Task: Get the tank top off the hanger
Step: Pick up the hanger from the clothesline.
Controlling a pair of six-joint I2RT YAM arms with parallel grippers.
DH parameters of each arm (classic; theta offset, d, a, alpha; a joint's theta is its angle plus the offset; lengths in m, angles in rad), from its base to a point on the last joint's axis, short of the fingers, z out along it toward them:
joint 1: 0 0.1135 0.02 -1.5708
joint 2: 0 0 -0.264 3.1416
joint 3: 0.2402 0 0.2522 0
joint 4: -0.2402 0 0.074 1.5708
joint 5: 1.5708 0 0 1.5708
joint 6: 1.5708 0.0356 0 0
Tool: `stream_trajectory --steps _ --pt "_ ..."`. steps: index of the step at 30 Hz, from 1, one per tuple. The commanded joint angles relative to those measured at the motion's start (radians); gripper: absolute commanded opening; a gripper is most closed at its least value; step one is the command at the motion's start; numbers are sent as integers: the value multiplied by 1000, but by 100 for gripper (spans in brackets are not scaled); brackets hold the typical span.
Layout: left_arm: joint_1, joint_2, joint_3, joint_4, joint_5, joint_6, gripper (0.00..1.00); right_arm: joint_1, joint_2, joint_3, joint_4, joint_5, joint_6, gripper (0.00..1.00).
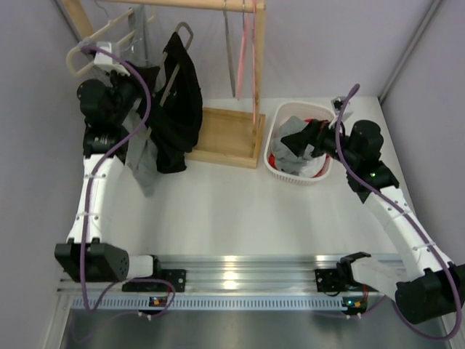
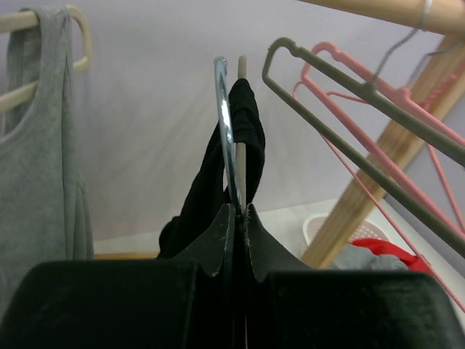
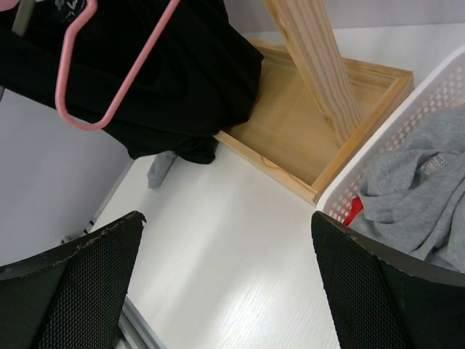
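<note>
A black tank top (image 1: 182,109) hangs on a taupe hanger (image 1: 183,33) with a silver metal hook, in front of the wooden rack at the back left. In the left wrist view the black tank top (image 2: 218,182) drapes over the hanger (image 2: 241,131). My left gripper (image 2: 238,211) is shut on that hanger just below the fabric. From above, the left gripper (image 1: 145,91) is raised against the garment and partly hidden by it. My right gripper (image 1: 309,134) hovers open over the white basket (image 1: 272,142). Nothing lies between the fingers of the right gripper (image 3: 227,218).
A grey tank top (image 2: 36,182) hangs on a cream hanger (image 1: 78,59) to the left. An empty taupe hanger (image 2: 341,123) and a pink hanger (image 2: 363,145) hang from the rod. The wooden rack base (image 1: 225,134) sits at the back of the table. The basket (image 3: 407,123) holds grey and red clothes.
</note>
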Motion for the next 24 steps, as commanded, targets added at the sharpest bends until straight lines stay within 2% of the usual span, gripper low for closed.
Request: stream_trajectory --steps 1,7,10,13,19,24 --pt "1 -220 -102 46 23 -84 0 30 -40 23 97 -64 -54 95" --pt "-2 -551 -385 6 83 -135 0 188 -187 -156 365 39 -112 95" --pt "0 -657 -404 -73 147 -132 0 295 -212 -202 445 59 -155 95" --pt "-2 -712 -391 -150 264 -152 0 358 -201 -207 511 62 -175 95" --pt "-8 -756 -387 -157 434 -273 0 458 -128 -155 635 36 -204 95" --pt "-13 -774 -387 -155 459 -292 0 513 -16 -58 672 21 -221 96"
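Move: The black tank top already hangs on its hanger in my left hand, its middle about 15 cm below that hand and 7 cm to the right, 2 cm ahead. The grey tank top hangs 10 cm left of the hand, 3 cm ahead; the empty hangers some 27 cm right, 7 cm ahead. From my right hand, the black tank top is about 40 cm left and 13 cm ahead, roughly level; the basket 18 cm ahead, 4 cm right, 25 cm below. I keep my left fingers shut on the hanger and swing it back, away from the rack, about 26 cm at nearly constant height, easing rightward and turning clockwise late on. Meanwhile I bring my wide-open right hand up from over the basket, left and back towards the black tank top, tipping its fingers up some 30 degrees and turning them counter-clockwise; it touches nothing yet. ##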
